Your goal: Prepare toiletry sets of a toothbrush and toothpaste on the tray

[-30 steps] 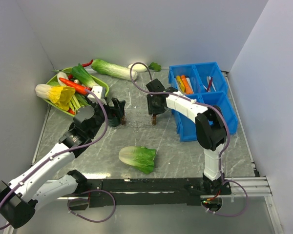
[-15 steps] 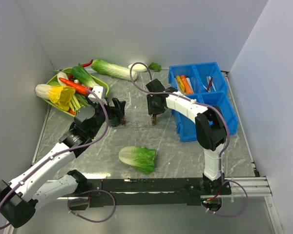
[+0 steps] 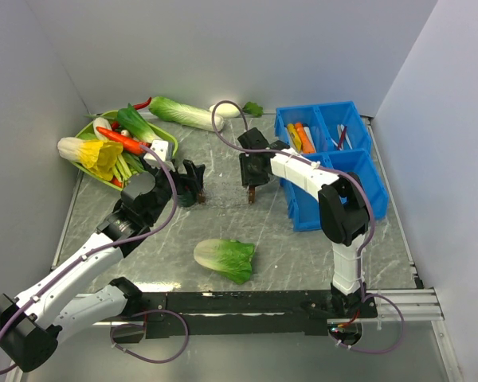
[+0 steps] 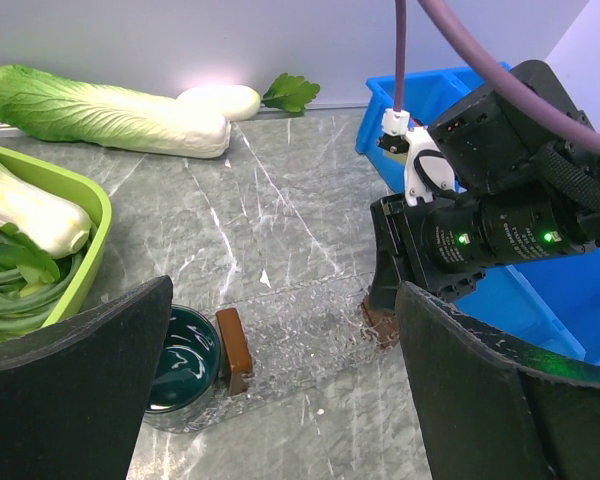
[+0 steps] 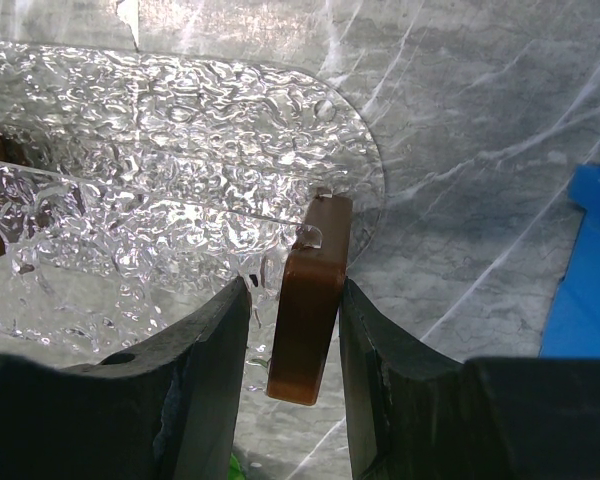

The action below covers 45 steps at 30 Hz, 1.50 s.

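Note:
A clear textured tray [image 3: 225, 188] with a brown handle at each end lies on the marble table between my grippers. My right gripper [image 3: 252, 191] straddles the right handle [image 5: 307, 300]. The right finger touches it and a thin gap shows on the left. My left gripper [image 3: 193, 186] is open, with nothing between its wide fingers [image 4: 70, 390]. The yellow and orange toothpaste tubes [image 3: 299, 137] lie in the blue bin's back left compartment. The thin toothbrushes [image 3: 342, 137] lie in the back right one. The tray [image 4: 310, 330] holds nothing.
The blue bin [image 3: 334, 171] stands right of the tray. A green basket [image 3: 88, 131] of vegetables sits at the back left, a long cabbage [image 3: 185, 113] at the back, a bok choy [image 3: 225, 259] at the front. A dark teal round cup [image 4: 180, 365] sits by the left handle.

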### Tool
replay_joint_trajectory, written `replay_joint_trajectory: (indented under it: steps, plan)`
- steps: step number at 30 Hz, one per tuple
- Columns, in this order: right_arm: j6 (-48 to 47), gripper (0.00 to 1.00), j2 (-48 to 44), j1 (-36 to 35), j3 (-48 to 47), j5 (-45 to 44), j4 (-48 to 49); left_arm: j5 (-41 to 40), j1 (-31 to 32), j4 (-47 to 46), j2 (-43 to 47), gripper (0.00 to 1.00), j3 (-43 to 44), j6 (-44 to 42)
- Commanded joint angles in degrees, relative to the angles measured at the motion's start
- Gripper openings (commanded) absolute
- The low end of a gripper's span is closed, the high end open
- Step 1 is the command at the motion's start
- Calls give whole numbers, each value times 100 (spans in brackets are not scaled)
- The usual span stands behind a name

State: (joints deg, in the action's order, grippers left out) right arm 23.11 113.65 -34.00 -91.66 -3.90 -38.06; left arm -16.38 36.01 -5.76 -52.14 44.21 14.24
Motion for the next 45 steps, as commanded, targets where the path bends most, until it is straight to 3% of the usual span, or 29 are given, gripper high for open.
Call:
replay_joint_trajectory:
  steps: [1, 10, 25, 36, 45]
  plan:
    - [97, 36, -70, -45, -397, -14, 62, 56, 20, -127, 2, 96, 132, -62]
    - [71, 49, -71, -37, -414, 3, 27, 56, 20, -127, 11, 96, 132, -53]
    - [53, 62, -185, -37, -379, 65, 53, 56, 20, -127, 20, 97, 132, -53]
    - [-245, 72, -1203, 51, -195, 214, 10, 4, -6, -233, 99, 97, 88, -18]
    - [-668, 71, -2250, 903, 332, 758, 168, 118, -419, -259, 64, 97, 123, 9]
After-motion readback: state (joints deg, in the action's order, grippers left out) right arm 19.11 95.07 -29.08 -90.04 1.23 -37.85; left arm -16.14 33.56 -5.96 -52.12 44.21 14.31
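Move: The tray's right handle is already between the right fingers, its middle about 1 cm below the hand. From that hand, the tray's left handle lies some 14 cm left and level, the mug roughly 18 cm left, the lettuce about 21 cm back and 7 cm left, and the blue crate's middle around 8 cm ahead and 21 cm right. For the left hand, the right handle lies about 8 cm ahead, 17 cm right and 22 cm below. The tray's right handle is let go by the right fingers, which open while the hand eases up less than 1 cm. The hand then climbs quickly away from the tray, about 12 cm in all, drifting a little right at the end as the fingers swing forward and left by some 15 degrees. ##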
